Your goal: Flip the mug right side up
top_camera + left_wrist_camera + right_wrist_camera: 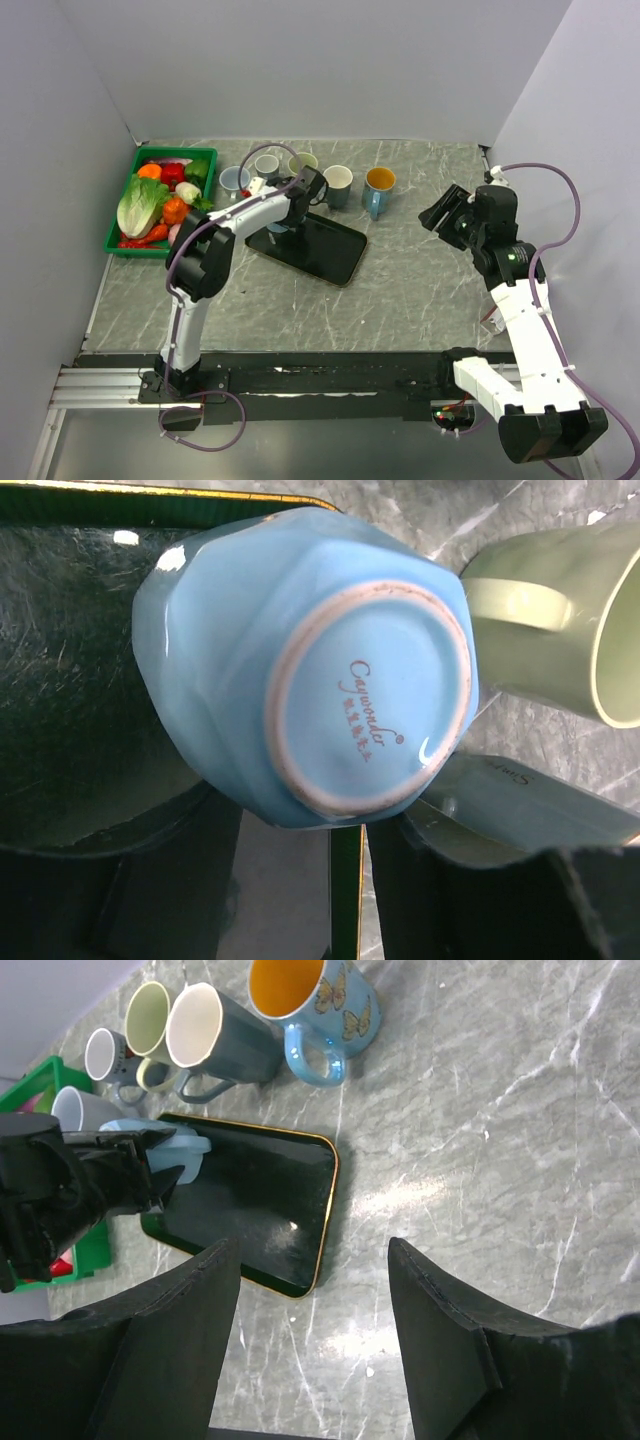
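A light blue mug [300, 650] stands upside down on the back left corner of a dark gold-edged tray [330, 255], its printed base facing up. My left gripper [300, 820] reaches down over it with a black finger closing in on each side of its body. From above, only a sliver of the mug [277, 229] shows under the left gripper [287, 218]. The right wrist view catches the mug [185, 1150] at the tray's far corner. My right gripper [440, 212] hangs open above the table on the right, with only bare marble between its fingers [190, 1300].
Several upright mugs line the back of the table: a pale green one [560, 620] right beside the blue mug, a dark grey one [338, 185] and a butterfly mug [379, 190]. A green basket [175, 152] of vegetables sits back left. Walls close in on three sides.
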Action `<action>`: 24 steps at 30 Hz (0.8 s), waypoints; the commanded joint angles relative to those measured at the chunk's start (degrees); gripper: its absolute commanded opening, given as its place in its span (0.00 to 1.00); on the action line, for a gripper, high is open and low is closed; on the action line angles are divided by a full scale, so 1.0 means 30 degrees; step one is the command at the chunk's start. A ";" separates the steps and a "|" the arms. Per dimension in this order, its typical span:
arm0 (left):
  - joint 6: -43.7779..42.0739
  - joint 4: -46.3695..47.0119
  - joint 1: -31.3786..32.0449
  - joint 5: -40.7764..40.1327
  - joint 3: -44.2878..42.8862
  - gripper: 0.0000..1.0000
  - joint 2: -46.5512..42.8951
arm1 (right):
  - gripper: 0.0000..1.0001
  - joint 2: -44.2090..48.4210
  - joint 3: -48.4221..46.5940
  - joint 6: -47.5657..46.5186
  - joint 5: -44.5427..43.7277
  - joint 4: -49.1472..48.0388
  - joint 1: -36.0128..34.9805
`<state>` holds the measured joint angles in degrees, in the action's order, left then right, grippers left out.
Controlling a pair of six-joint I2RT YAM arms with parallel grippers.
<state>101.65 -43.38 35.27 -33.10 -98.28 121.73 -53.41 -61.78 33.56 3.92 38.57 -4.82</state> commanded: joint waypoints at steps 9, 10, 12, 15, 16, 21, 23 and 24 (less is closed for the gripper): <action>-0.0628 -0.0073 -0.0212 0.0633 0.1822 0.35 -0.1964 | 0.67 0.0429 0.0466 -0.0025 -0.0136 -0.0609 0.0259; -0.0659 -0.0218 -0.0212 0.0692 0.1735 0.31 -0.1935 | 0.67 0.0400 0.0495 0.0004 -0.0136 -0.0609 0.0288; -0.0718 -0.0307 -0.0212 0.0838 0.1706 0.30 -0.1848 | 0.67 0.0429 0.0553 0.0004 -0.0107 -0.0668 0.0288; -0.0806 -0.0366 -0.0212 0.0926 0.1676 0.27 -0.1759 | 0.67 0.0429 0.0525 -0.0025 -0.0077 -0.0668 0.0317; -0.0864 -0.0366 -0.0212 0.0927 0.1676 0.24 -0.1759 | 0.67 0.0458 0.0525 -0.0025 -0.0077 -0.0668 0.0317; -0.1770 -0.0132 -0.0212 0.1073 0.1647 0.01 -0.1993 | 0.67 0.0459 0.0437 -0.0025 0.0068 -0.0668 0.0376; -0.2965 -0.0131 -0.0241 0.1306 0.1326 0.01 -0.2110 | 0.67 0.0488 0.0436 -0.0025 0.0360 -0.0871 0.0434; -0.3438 -0.0131 -0.0213 0.1453 0.1092 0.01 -0.2314 | 0.68 0.0459 0.0379 0.0004 0.0536 -0.0989 0.0435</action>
<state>96.82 -41.82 35.16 -30.65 -93.49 118.21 -53.15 -60.31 33.56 4.25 38.52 -4.19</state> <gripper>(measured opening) 0.300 0.672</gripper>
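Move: The upturned blue mug stands at the far left of the black tray, its middle about 6 cm to the left of my left hand, level ahead and roughly 1 cm lower, handle towards my fingers. The green mug is some 15 cm ahead and 1 cm right of that hand; the dark grey mug is 11 cm ahead and 10 cm right, both a little lower. From my right hand the blue mug lies about 16 cm ahead, 35 cm left and 20 cm below. I close my left fingers from about half open to under a third, pinching the blue mug's handle on the mug's right side. Meanwhile I draw the hand back towards my base by roughly 1.5 cm, away from the green mug, at the same low height, then all but stop and keep the grip. ##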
